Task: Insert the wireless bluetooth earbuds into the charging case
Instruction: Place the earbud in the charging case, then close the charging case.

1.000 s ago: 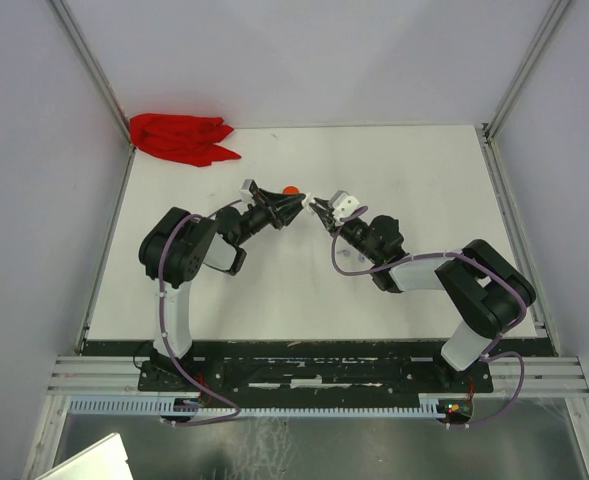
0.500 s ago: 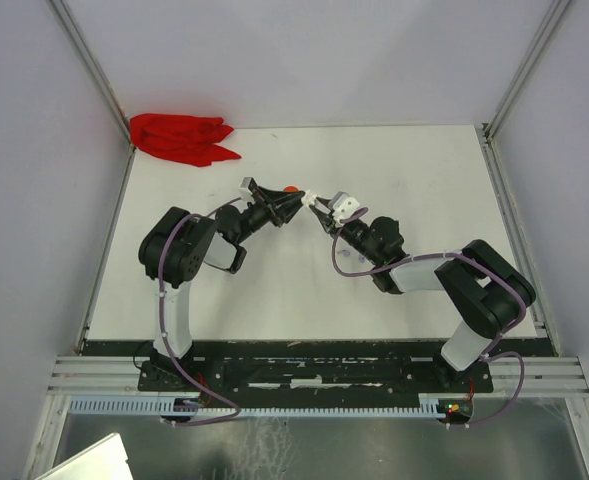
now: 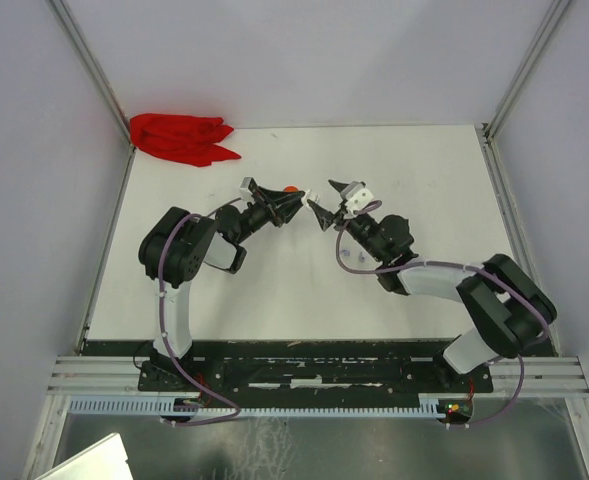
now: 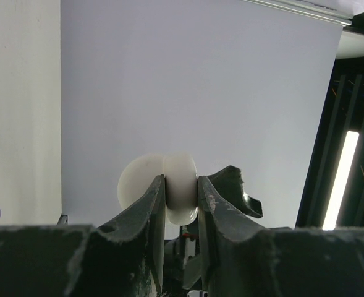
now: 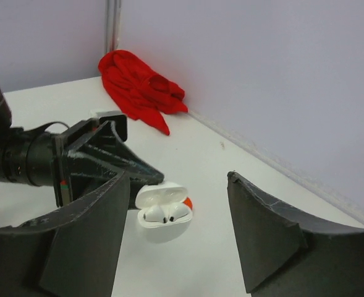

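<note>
A white charging case (image 5: 163, 213) hangs above the table with its lid up, and my left gripper (image 4: 182, 185) is shut on it. Two whitish earbuds (image 5: 162, 214) sit side by side in its wells. In the left wrist view the case (image 4: 180, 192) is pinched between the two dark fingers. My right gripper (image 5: 177, 179) stands open just in front of the case, a finger on each side and touching nothing. In the top view the left gripper (image 3: 294, 205) and the right gripper (image 3: 321, 197) face each other tip to tip at mid-table.
A red cloth (image 3: 179, 137) lies bunched in the far left corner, also seen as the red cloth (image 5: 141, 86). A small orange object (image 5: 188, 203) sits just behind the case. White walls close the table (image 3: 424, 180) on three sides.
My right gripper has opened wide and drawn back a little to the right, away from the case. The left gripper has kept still with the case in it.
</note>
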Tool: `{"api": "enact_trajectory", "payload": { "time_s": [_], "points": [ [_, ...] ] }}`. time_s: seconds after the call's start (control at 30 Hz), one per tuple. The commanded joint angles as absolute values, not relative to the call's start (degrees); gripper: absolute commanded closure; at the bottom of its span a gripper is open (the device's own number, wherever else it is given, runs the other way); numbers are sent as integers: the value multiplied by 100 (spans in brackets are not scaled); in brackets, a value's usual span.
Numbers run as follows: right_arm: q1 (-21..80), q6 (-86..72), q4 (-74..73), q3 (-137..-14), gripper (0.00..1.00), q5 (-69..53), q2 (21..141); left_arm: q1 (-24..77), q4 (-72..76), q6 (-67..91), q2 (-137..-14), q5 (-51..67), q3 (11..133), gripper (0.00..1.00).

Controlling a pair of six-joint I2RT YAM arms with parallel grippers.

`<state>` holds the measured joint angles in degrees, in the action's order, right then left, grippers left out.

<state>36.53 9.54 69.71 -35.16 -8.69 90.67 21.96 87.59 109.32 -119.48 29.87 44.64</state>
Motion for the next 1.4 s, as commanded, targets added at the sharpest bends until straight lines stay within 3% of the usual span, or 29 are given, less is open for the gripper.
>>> {"api": "enact_trajectory", "payload": {
  "time_s": [0.0, 0.1, 0.2, 0.27, 0.4, 0.97, 1.37],
  "points": [
    [3680, 492, 5652, -3978, 27, 484, 8125, 2174, 9532, 10935, -12031, 2887, 4471, 97],
    [3673, -54, 3564, -4647, 25, 1763, 7725, 2155, 9579, 10946, -12049, 2812, 4411, 97],
    [3670, -89, 1467, -5392, 17, 2037, 7737, 2152, 9620, 11048, -12035, 2580, 4356, 97],
    [3669, -37, 964, -5512, 12, 2028, 7817, 2168, 9554, 11117, -11988, 2390, 4344, 97],
    [3668, 0, 1041, -5272, 0, 2203, 7986, 2227, 9243, 11314, -11842, 1945, 4282, 97],
    [3846, 342, 3479, -4737, 1, 1032, 9364, 2800, 8055, 11760, -11469, 816, 4113, 97],
    [3882, 582, 4101, -5064, 1, 1337, 10018, 2892, 8149, 11948, -11613, 810, 4002, 97]
  ]
}}
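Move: The open white case, with both earbuds already in it, hangs by its lid in the left fingertips, about 1 cm ahead and 2 cm to the right of the left hand. From the empty right hand it lies roughly 3 cm ahead, 3 cm left and 5 cm lower. The closed red case is on the table some 4 cm ahead and 4 cm left of the white case; the purple earbuds lie about 11 cm back and 10 cm right of the white case. The open white case stays pinched in the left hand, which carries it forward and left, then right and down, ending some 2.5 cm lower with its fingers tipped about 15 degrees. The right hand, opening fully, backs off rightward and up over 6 cm, then drops some 18 cm, tipping its fingers down about 30 degrees, and swings in leftward under the case's right side. ##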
